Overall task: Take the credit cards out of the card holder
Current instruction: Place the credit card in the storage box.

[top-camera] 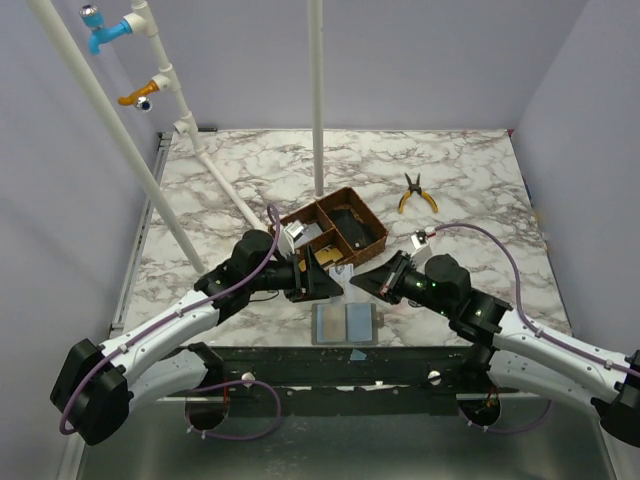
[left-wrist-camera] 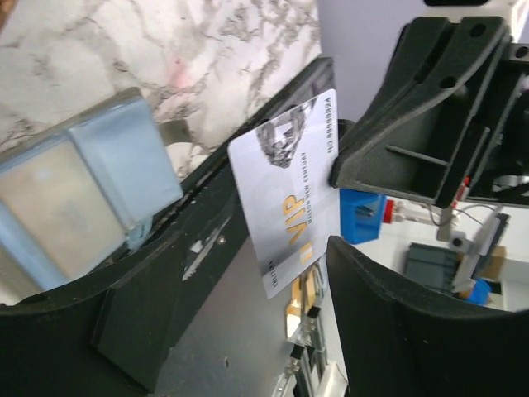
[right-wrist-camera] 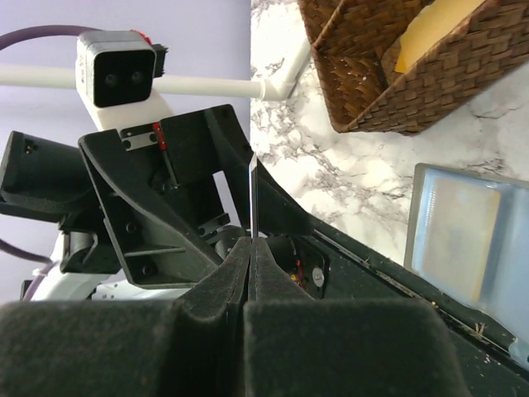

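Observation:
The card holder [top-camera: 344, 323] lies open and flat at the table's near edge, its pale blue-grey inside facing up [left-wrist-camera: 83, 190] [right-wrist-camera: 463, 240]. One of the credit cards [left-wrist-camera: 289, 198], whitish with gold "VIP" lettering, hangs in the air above it [top-camera: 345, 272]. My right gripper [right-wrist-camera: 250, 246] is shut on one edge of this card, which shows edge-on [right-wrist-camera: 252, 198] above its fingertips. My left gripper [left-wrist-camera: 256, 331] is open. Its jaws stand wide on either side of the card's other end without pinching it. The two grippers meet tip to tip [top-camera: 340, 280].
A brown woven tray [top-camera: 335, 232] with compartments stands just behind the grippers, something yellow in one compartment [right-wrist-camera: 430, 33]. Yellow-handled pliers [top-camera: 417, 195] lie at the back right. White pipes [top-camera: 317, 100] rise from the table at the back and left. The table's dark front rail [top-camera: 350, 362] runs below the holder.

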`<state>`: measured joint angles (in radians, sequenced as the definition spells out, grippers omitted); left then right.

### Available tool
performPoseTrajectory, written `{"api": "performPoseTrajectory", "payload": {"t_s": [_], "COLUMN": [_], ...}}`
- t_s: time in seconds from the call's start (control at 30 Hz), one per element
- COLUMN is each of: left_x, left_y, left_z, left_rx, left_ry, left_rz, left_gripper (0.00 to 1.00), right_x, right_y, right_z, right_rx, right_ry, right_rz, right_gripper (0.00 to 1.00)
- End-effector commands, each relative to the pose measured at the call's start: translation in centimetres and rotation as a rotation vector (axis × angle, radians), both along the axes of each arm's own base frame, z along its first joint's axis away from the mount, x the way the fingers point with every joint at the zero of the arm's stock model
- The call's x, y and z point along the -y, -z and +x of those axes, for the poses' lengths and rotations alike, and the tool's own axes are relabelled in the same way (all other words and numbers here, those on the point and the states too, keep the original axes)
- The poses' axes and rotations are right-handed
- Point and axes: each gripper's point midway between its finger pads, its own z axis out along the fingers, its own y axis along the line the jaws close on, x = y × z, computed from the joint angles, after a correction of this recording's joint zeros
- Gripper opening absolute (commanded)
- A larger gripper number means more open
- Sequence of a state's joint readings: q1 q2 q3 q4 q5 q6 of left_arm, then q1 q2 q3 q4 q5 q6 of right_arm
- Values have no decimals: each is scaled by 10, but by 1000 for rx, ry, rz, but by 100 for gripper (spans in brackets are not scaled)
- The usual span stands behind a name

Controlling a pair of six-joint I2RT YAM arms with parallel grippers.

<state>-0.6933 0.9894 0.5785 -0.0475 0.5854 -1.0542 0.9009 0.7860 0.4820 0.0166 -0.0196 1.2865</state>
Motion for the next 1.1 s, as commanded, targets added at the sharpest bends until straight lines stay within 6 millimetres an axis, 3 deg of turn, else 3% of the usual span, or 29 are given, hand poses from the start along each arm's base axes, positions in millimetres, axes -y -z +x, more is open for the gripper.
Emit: {"api": "performPoseTrajectory", "payload": {"t_s": [0.0, 0.13, 0.27, 0.37, 0.4, 0.43, 0.57, 0.63, 0.73, 1.07], "left_x": [11, 12, 11, 11, 11, 11, 9, 6, 1, -25], "left_y": [-30, -35, -36, -36, -36, -35, -31, -27, -25, -11], "left_z": [-5, -5, -5, -5, -5, -5, -1, 1, 5, 36], "left_rx": [9, 0, -4, -5, -5, -4, 14, 28, 64, 157], "left_ry": [62, 59, 56, 55, 54, 53, 38, 22, 7, -103], "left_rz": [-174, -220, -229, -228, -226, -221, -170, -125, -69, 226], "left_gripper": [67, 54, 29, 4, 0, 0, 0, 0, 0, 0], "right_x": [-11, -11, -10, -11, -11, -10, 0, 7, 18, 59], "right_y": [-28, -26, -19, -12, -11, -8, 1, 4, 12, 53], "right_z": [0, -1, -1, -1, 0, 1, 7, 15, 24, 44], "right_rx": [34, 32, 26, 25, 29, 30, 24, 31, 14, -38], "right_ry": [-40, -41, -45, -49, -48, -43, 2, 50, 121, 327], "right_rz": [87, 84, 64, 38, 26, 9, -75, -117, -185, -404], "right_gripper": [1, 1, 1, 1, 8, 16, 74, 90, 100, 100]}}
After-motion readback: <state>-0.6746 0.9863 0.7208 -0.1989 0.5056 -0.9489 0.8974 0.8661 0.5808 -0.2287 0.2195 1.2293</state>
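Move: The credit card is upright in the air, held at one edge in the right hand's shut fingers, its middle about 1 cm ahead and 2 cm left of that hand. From the left hand, whose open fingers face it, the card is some 3 cm to the right and 1 cm ahead. The storage box lies about 16 cm straight ahead of the left hand and 14 cm below; the card holder is roughly 5 cm back, 4 cm right and 17 cm down. The card changes hands in mid-air: the left hand shuts its fingers on it, edging right and rising about 3 cm with the fingertips tipping up some 10 degrees. The right then opens wide and draws off forward, right and down, about 6 cm. Keeping its pinch, the left sinks a centimetre, tips its fingers back down and starts forward, about 2 cm, towards the storage box. ##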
